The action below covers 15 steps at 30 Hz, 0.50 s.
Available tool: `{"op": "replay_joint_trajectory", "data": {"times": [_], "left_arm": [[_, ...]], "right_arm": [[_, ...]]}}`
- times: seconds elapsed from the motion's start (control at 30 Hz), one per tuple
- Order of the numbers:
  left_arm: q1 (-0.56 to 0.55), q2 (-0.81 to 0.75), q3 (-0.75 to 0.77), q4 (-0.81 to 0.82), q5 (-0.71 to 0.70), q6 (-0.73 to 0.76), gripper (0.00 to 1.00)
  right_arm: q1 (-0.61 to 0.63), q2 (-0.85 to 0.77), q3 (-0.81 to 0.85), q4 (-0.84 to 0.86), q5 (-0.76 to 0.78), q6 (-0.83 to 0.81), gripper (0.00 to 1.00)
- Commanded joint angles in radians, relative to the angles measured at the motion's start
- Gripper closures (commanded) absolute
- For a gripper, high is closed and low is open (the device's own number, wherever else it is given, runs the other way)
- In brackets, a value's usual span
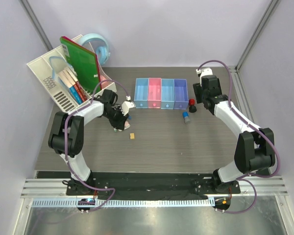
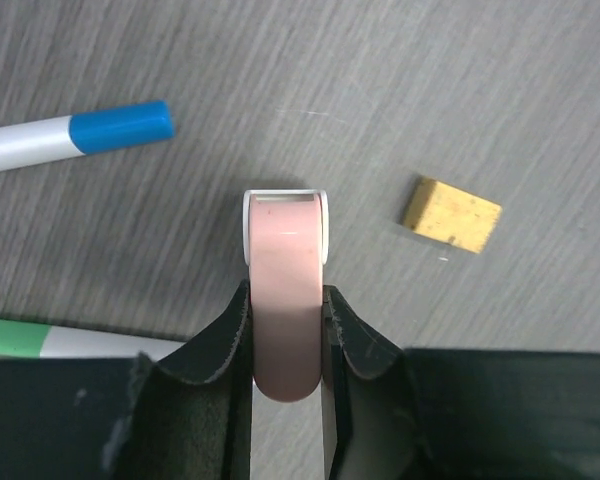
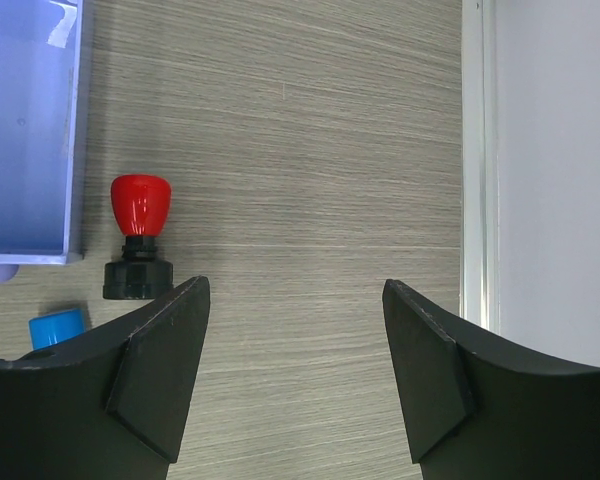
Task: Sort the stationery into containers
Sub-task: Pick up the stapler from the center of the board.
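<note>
My left gripper (image 2: 286,296) is shut on the pink stapler (image 2: 285,240), which has a white edge at its far end and rests on the table. Beside it lie the blue-capped pen (image 2: 120,127), the green-capped pen (image 2: 20,337) and the tiny orange block (image 2: 450,214). In the top view the left gripper (image 1: 120,119) sits left of the orange block (image 1: 132,136). The four joined bins (image 1: 160,93) stand at the back centre. My right gripper (image 3: 296,290) is open over bare table, right of the red-and-black cylinder (image 3: 140,205) and the blue-grey cylinder (image 3: 57,326).
A white slotted organizer (image 1: 54,78) holding a green book (image 1: 81,61) stands at the back left, with light-blue headphones behind it. The white frame rail (image 3: 475,150) runs close along the right gripper's right side.
</note>
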Motion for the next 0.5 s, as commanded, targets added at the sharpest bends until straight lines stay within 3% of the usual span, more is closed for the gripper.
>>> {"op": "replay_joint_trajectory", "data": {"times": [0.0, 0.23, 0.47], "left_arm": [[-0.003, -0.114, 0.058, -0.078, 0.043, 0.001, 1.00], [-0.003, -0.204, 0.173, -0.053, 0.025, -0.049, 1.00], [-0.015, -0.025, 0.425, 0.004, -0.027, -0.096, 1.00]], "right_arm": [[-0.011, -0.025, 0.006, 0.006, 0.001, 0.009, 0.25], [-0.018, -0.036, 0.003, 0.004, -0.002, 0.011, 0.25], [-0.022, -0.036, 0.006, 0.006, -0.002, 0.014, 0.25]]}}
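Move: The left hand already has the pink stapler between its fingers, low over the table. The nearest bin of the drawer box, the leftmost light-blue one, lies about 19 cm ahead and 9 cm to its right at roughly hand height. The blue-tipped marker lies about 9 cm straight ahead, the green-tipped marker 3 cm ahead and 6 cm left, the yellow block 7 cm back and 5 cm right. From the right hand, that bin is some 10 cm ahead, 37 cm left and 14 cm lower. Keeping its pinch on the stapler, the left hand lifts it off the table, at first almost straight up and then up and forward, rising about 14 cm in all. As it climbs it comes some 7 cm forward and slightly right, over the blue-tipped marker and level-wise closer to the drawer box, while the wrist tilts about 20 degrees so that the fingertips swing forward. ##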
